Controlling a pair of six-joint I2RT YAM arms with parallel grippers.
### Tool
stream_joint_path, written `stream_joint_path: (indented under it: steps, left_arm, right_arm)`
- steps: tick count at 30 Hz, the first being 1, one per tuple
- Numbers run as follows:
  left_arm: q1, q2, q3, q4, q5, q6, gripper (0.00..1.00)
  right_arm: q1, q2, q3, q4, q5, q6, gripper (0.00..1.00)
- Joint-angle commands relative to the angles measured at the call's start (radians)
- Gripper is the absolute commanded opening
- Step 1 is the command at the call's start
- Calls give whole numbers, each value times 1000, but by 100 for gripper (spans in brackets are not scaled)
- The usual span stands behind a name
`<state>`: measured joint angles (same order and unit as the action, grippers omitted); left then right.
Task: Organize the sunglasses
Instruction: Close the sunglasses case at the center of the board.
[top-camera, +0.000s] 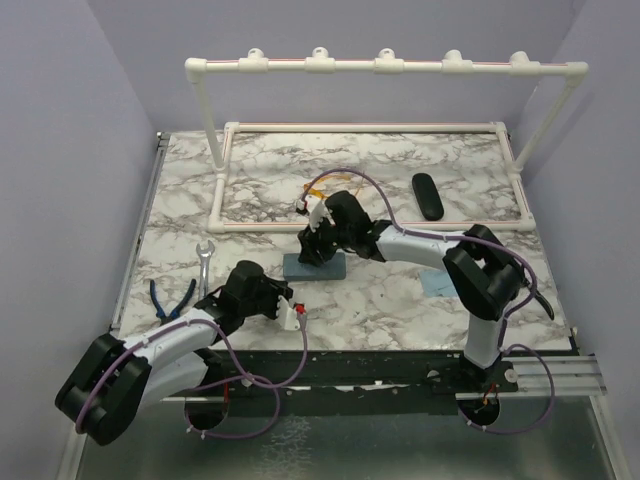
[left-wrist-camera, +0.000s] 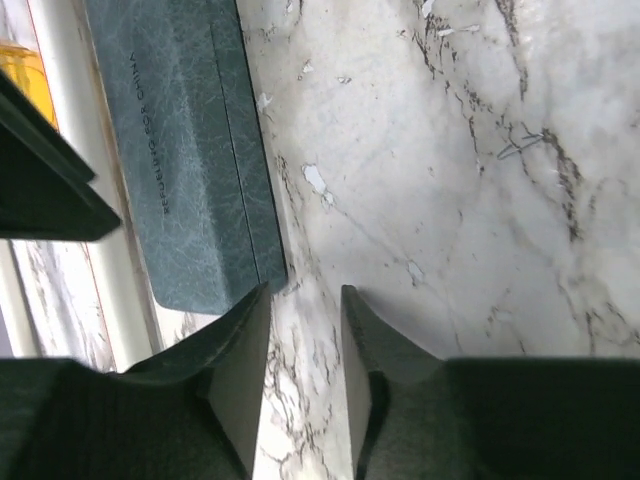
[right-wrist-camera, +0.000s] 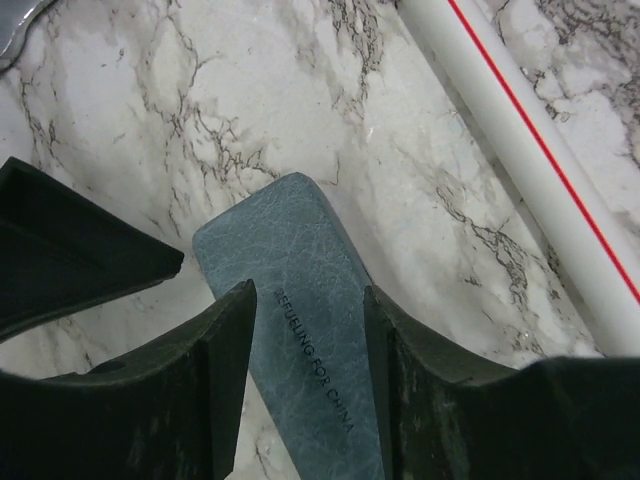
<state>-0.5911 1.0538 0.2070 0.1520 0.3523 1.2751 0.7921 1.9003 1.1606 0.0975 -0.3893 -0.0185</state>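
Note:
A grey-blue rectangular case (top-camera: 315, 267) lies closed on the marble table, near its middle. My right gripper (top-camera: 316, 248) stands open over it, one finger on each side of the case (right-wrist-camera: 300, 300). A sliver of marble shows beside the left finger. A yellow-orange pair of sunglasses (top-camera: 313, 188) lies just beyond, inside the white pipe frame, mostly hidden by the right wrist. A corner of the sunglasses (left-wrist-camera: 20, 70) shows in the left wrist view. My left gripper (top-camera: 291, 309) is open and empty, low over bare marble (left-wrist-camera: 305, 300), just short of the case's (left-wrist-camera: 190, 150) near end.
A black oval case (top-camera: 427, 196) lies inside the white pipe frame (top-camera: 370, 127) at the back right. A white pipe rack (top-camera: 385, 65) stands behind it. Blue-handled pliers (top-camera: 172, 298) and a wrench (top-camera: 205, 262) lie at the left. A pale blue patch (top-camera: 437, 283) is by the right arm.

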Motion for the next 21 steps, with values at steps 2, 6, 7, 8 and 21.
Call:
stream_joint_path:
  steps: [2, 6, 7, 8, 21]
  left_arm:
    - [2, -149, 90, -316, 29, -123, 42]
    - [2, -244, 145, -354, 70, -306, 49]
    - [2, -263, 159, -353, 76, -357, 50]
    - [3, -279, 172, -351, 80, -424, 50]
    - [216, -457, 210, -59, -258, -1531, 99]
  right_arm:
    - [-4, -139, 60, -215, 68, -97, 53]
    - [-72, -251, 29, -257, 159, -16, 53]
    - [-93, -279, 14, -266, 193, 9, 53]
    - [-118, -321, -5, -279, 238, 55, 54]
    - [-513, -466, -131, -466, 618, 216, 100]
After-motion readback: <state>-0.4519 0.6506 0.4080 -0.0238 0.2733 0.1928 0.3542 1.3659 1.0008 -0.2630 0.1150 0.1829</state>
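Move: The case, already shut, lies beneath the right hand, its middle about 2 cm to that hand's right and 4 cm below; the orange glasses are some 20 cm ahead and 7 cm right of the hand, the black case 19 cm ahead and 32 cm right, the blue cloth 36 cm right and 4 cm back. From the left hand, near its left end on the robot's side, the closed case's middle is about 5 cm ahead, 7 cm right and roughly level. Up first, then sweeping away to the right: the right hand rises clear of the closed lid, swings some 27 cm right and a little forward towards the black case, turning about 55 degrees clockwise and sinking slightly at the end. The left hand climbs about 14 cm from beside the case, rolling and levelling its wrist. Both grippers spread nearly fully open. ##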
